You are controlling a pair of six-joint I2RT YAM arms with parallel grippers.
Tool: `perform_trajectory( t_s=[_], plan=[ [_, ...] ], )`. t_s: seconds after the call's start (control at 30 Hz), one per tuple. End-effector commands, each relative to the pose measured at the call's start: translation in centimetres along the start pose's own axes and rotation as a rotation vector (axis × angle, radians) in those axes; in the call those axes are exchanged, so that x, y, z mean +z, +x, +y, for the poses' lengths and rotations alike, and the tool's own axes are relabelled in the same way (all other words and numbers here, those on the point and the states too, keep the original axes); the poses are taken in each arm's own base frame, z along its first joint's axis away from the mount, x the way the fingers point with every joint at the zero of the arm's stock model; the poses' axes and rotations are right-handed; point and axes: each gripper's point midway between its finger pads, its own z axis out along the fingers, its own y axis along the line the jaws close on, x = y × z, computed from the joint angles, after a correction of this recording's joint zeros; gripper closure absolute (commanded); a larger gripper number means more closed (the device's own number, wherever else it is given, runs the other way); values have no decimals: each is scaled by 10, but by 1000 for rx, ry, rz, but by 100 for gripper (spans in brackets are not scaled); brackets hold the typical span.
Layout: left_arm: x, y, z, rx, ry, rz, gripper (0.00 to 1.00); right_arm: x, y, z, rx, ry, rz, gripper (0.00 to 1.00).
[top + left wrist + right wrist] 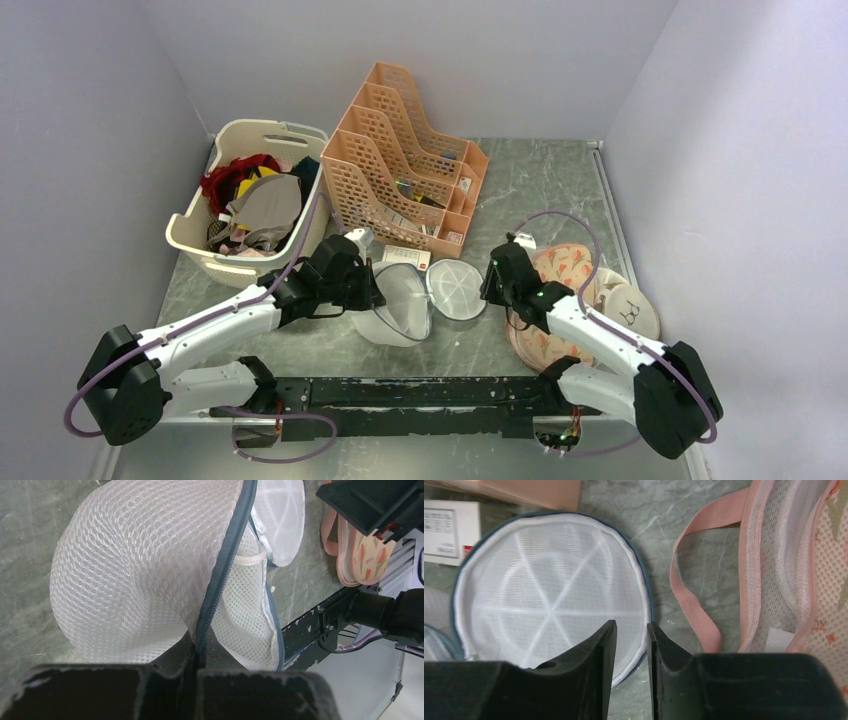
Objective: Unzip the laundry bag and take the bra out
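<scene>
The laundry bag (pixel 395 310) (pixel 135 570) is a whitish mesh bowl at the table's middle, with its blue-grey zip (pixel 225 565) undone. Its round lid (pixel 457 288) (pixel 549 590) lies flat on the right side. My left gripper (pixel 372 297) (pixel 200 647) is shut on the bag's zip edge, which runs straight in between the fingers. My right gripper (pixel 490 285) (pixel 630 630) hovers over the lid's right rim, its jaws narrowly parted and pinching nothing. The bra lies just right of my right gripper. I cannot see inside the bag.
The peach printed figure-eight bra (pixel 560 275) (pixel 824 580) with a pink strap (pixel 689 595) lies just right of my right gripper, on flat white discs (pixel 630 310). A cream basket (pixel 190 235) of clothes stands back left, beside a peach file organiser (pixel 400 170). A white box (pixel 405 257) lies behind the bag.
</scene>
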Motion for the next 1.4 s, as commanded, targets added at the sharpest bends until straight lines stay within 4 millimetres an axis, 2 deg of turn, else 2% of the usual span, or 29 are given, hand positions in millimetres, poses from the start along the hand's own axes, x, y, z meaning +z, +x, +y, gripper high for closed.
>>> perform_trajectory(
  t_s=[0.0, 0.23, 0.6, 0.67, 0.73, 0.77, 0.83, 0.93, 1.1, 1.23, 1.37],
  plan=[
    [-1, -2, -4, 3, 15, -12, 93, 12, 2, -4, -16, 13, 7, 72],
    [0, -2, -6, 3, 26, -6, 93, 31, 3, -16, -41, 80, 31, 71],
    [0, -2, -9, 3, 34, -2, 93, 54, 26, -1, -24, -27, 86, 74],
    [0, -2, -9, 3, 33, -3, 93, 56, 27, -3, -14, -21, 82, 79],
    [0, -3, -10, 1, 40, -2, 93, 55, 23, -6, -11, 8, 74, 96],
    [0, -3, -12, 3, 46, 0, 93, 53, 19, -8, -9, 22, 62, 100],
    [0, -3, -14, 6, 56, 3, 93, 42, 6, -8, -6, 30, 18, 100],
    [0, -4, -18, 13, 66, 11, 92, 17, -17, -6, -6, 21, -49, 100],
    [3, -6, -27, 7, 115, 7, 83, -22, -40, -6, -47, 19, -93, 100],
    [3, -7, -35, 7, 153, 6, 70, -47, -60, 3, -77, -4, -128, 100],
    [-4, -14, -39, 23, 159, -16, 50, -74, -83, 25, -124, -72, -182, 100]
  ],
)
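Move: Just left of the right hand lies the laundry bag's round lid, its middle about 7 cm left, 2 cm ahead and 4 cm below. Beyond the lid, the bag's body stands some 21 cm left of this hand and 2 cm back; the small carton is roughly 17 cm left and 8 cm ahead; the floral bag lies 15 cm right and 2 cm back. From the left hand, still holding the bag's rim, the lid's middle is about 16 cm right, 3 cm ahead and 8 cm below. Sinking about 4 cm to the lid's right edge, the part-open right fingers slide forward and left a couple of centimetres, pinch the edge shut between them and carry it up some 12 cm, easing right and tipping about 10 degrees upward. Late on, the left hand opens around the bag's rim, letting go as it drifts a little right. ##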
